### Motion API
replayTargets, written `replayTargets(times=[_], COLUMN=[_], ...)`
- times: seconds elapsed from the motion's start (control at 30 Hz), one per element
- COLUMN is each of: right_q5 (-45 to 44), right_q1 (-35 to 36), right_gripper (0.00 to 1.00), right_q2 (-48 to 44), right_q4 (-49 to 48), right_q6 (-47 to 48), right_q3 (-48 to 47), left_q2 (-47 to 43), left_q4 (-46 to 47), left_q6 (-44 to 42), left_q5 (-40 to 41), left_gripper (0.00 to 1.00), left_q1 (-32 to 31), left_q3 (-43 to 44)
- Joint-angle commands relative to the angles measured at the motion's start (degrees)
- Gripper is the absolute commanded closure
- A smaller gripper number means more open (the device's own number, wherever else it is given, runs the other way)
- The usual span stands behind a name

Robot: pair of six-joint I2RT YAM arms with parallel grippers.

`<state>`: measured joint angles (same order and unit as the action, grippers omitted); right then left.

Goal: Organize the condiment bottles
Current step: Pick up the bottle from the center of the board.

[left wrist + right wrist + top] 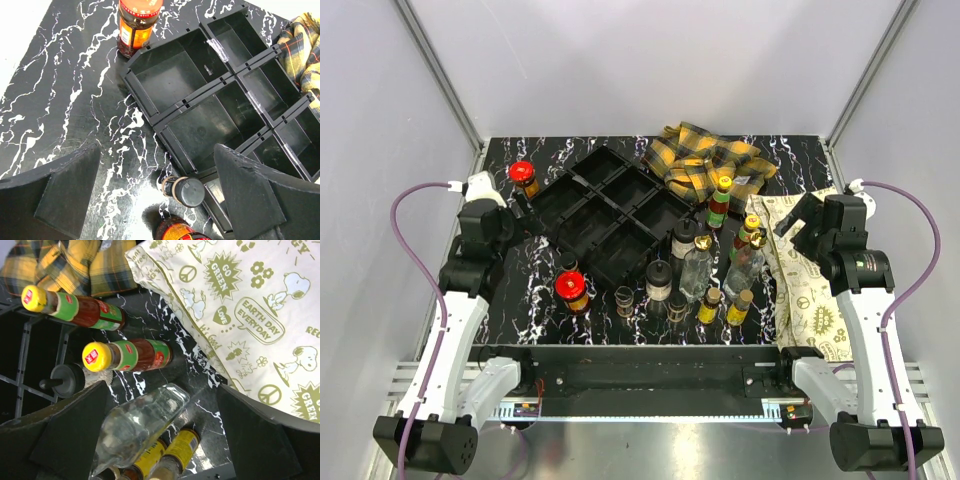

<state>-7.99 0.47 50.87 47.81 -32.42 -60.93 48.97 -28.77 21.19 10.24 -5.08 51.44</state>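
Note:
The condiment bottles stand clustered on the black marble table, right of the black divided tray (610,210). They include yellow-capped sauce bottles (721,200), clear glass bottles (698,268) and black-capped shakers (659,278). One red-lidded jar (523,175) stands at the tray's far left corner and another (570,288) at its near side. My left gripper (523,207) is open and empty over the table beside the tray, above a small black-capped shaker (184,190). My right gripper (790,222) is open and empty above a clear glass bottle (140,427), which shows between its fingers (65,435).
A yellow plaid cloth (705,160) lies bunched at the back, touching the tray's far corner. A cream printed cloth (810,280) lies along the right edge under my right arm. The tray's compartments (200,100) hold nothing. Two yellow-labelled bottles (175,450) stand near the front edge.

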Motion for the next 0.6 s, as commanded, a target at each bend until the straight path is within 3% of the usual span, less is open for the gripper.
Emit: replayTargets(times=[0.0, 0.4, 0.47, 0.5, 0.57], right_q5=[-0.01, 0.52, 0.26, 0.52, 2.0], right_q1=[-0.12, -0.12, -0.12, -0.12, -0.12], right_gripper=[0.0, 0.0, 0.0, 0.0, 0.0], right_q2=[-0.69, -3.32, -3.41, -3.41, -3.67], right_q4=[2.37, 4.66, 4.75, 4.66, 4.4], right_q6=[2.36, 5.36, 4.74, 4.22, 2.47], right_q3=[-2.79, -8.69, -8.16, -7.46, -6.84], left_q2=[-0.54, -3.88, -4.76, -4.67, -3.8], left_q4=[1.09, 1.09, 2.84, 3.02, 2.59], left_q6=[-0.27, -1.67, -5.27, -6.59, -8.18], left_q5=[-1.72, -2.06, -9.94, -18.68, -22.36], left_gripper=[0.01, 0.01, 0.01, 0.01, 0.01], left_q1=[0.16, 0.16, 0.16, -0.1, -1.5], left_q3=[-0.02, -2.04, -1.87, -1.35, 0.84])
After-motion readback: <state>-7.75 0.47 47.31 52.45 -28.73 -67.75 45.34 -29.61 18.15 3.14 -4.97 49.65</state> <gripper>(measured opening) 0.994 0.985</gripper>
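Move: The black-lidded jar near the middle of the board stands about 23 cm right of the left hand, 10 cm back and 18 below. The near red-lidded jar is some 7 cm right of that hand and 10 back, the small dark jar 7 right and 4 back. From the right hand, the black-lidded jar is about 25 cm left and 8 back; the nearer green-labelled bottle lies 8 left and 1 ahead. Upwards goes the right hand, about 5 cm with a slight draw back of some 2 cm, its open fingers tipping up about 5 degrees, clear of the green-labelled bottles. The left hand eases back, then late swings right, under 2 cm each way, towards the middle jars, turning some 10 degrees clockwise, fingers still wide open and touching nothing. ##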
